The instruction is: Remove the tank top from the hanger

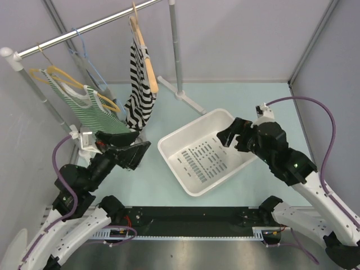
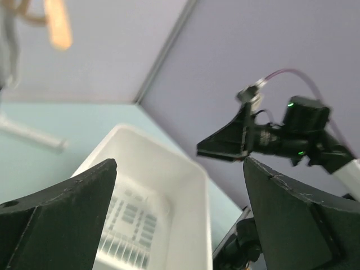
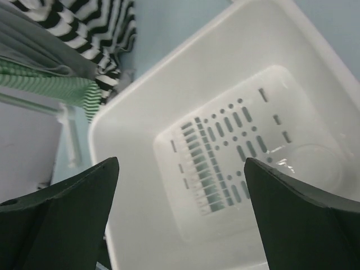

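Observation:
A black-and-white striped tank top (image 1: 140,90) hangs on a wooden hanger (image 1: 143,50) from the metal rail (image 1: 84,28). A green-striped tank top (image 1: 93,107) hangs on a yellow hanger (image 1: 62,76) further left. My left gripper (image 1: 134,147) is open and empty, just below the striped top's hem. In its own view (image 2: 180,162) it faces the white basket (image 2: 169,169). My right gripper (image 1: 229,136) is open and empty above the basket's right side; its view (image 3: 181,160) shows the basket and the tops (image 3: 95,25) at the upper left.
The white perforated basket (image 1: 169,147) sits on the table's middle. A blue hanger (image 1: 84,53) with a grey top hangs on the rail. The rack's upright (image 1: 175,50) and foot (image 1: 188,101) stand behind the basket. Grey walls close in on the sides.

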Motion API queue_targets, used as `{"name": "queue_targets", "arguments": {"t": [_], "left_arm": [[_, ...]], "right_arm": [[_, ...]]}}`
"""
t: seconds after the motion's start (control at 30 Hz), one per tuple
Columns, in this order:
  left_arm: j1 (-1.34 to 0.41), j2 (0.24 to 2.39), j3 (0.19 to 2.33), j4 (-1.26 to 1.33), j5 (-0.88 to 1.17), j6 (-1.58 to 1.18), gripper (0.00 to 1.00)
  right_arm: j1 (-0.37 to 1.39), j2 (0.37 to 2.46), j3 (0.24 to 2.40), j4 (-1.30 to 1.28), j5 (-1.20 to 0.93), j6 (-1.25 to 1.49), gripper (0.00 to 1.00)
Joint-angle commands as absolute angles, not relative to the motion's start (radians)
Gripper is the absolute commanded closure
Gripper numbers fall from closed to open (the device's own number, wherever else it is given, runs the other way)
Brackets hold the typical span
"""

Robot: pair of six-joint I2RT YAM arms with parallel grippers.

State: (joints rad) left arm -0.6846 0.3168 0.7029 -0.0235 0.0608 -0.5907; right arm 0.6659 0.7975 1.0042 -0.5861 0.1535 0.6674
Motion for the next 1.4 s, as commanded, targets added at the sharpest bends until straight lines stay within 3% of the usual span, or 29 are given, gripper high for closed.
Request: {"name": "queue_targets", "arguments": {"t": [0.0, 0.2, 0.4, 0.67, 0.93, 1.03, 1.17, 1.27, 1.3, 1.37], "left_arm": [[-0.678, 0.362, 0.807, -0.421, -0.141, -0.646, 0.01], [-0.678, 0.336, 0.859, -0.567, -0.241, -0.575, 0.01], [-0.678, 0.350, 0.966, -0.708, -0.025, -0.462, 0.01], [-0.680, 0.200, 0.899, -0.695, 0.040, -0.474, 0.01], [-0.680, 0.206, 0.956, -0.750, 0.080, -0.437, 0.01], [-0.678, 0.209, 0.974, -0.762, 0.083, -0.434, 0.01], [-0.678, 0.215, 1.012, -0.782, 0.087, -0.428, 0.01], [-0.680, 0.222, 1.040, -0.801, 0.080, -0.422, 0.02], [-0.680, 0.222, 1.043, -0.804, 0.077, -0.419, 0.02], [-0.680, 0.232, 1.055, -0.807, 0.077, -0.419, 0.03]], "right_arm": [[0.647, 0.955, 1.144, -0.645, 0.146, 0.491, 0.00], [0.721, 1.274, 1.429, -0.522, 0.145, 0.331, 0.00], [0.816, 1.543, 1.734, -0.379, 0.201, 0.218, 0.00], [0.887, 1.750, 1.948, -0.169, 0.207, 0.143, 0.00], [0.905, 1.916, 2.095, -0.055, 0.236, 0.034, 0.01], [0.907, 1.999, 2.184, -0.037, 0.258, 0.003, 0.06], [0.933, 2.095, 2.305, -0.017, 0.330, -0.083, 0.20], [0.936, 2.126, 2.348, -0.014, 0.379, -0.106, 0.35], [0.937, 2.128, 2.350, -0.009, 0.405, -0.100, 0.45], [0.937, 2.122, 2.330, -0.008, 0.431, -0.089, 0.52]]}}
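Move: From the right hand, the near end of the wooden hanger carrying the black-and-white striped tank top is about 18 cm ahead, 28 cm to the left and 11 cm higher. The white basket sits some 6 cm ahead, 7 cm left and 22 cm below that hand; the green striped top hangs about 12 cm ahead, 46 cm left and 2 cm higher. From the left hand, the hanger end is roughly 24 cm ahead, 3 cm right and about level. The right hand sweeps left about 30 cm, forward 20 and up some 12, off from above the basket to the wooden hanger's near end, tipping its fingers upward about 40 degrees; it slows as it arrives and begins closing its wide-open fingers to about two thirds, with the hanger arm between them. The left hand, empty and open, first dips about 7 cm while nosing forward and left, then draws back towards its base and away from the hanging tops, ending about 6 cm back, 5 left and 5 lower. ##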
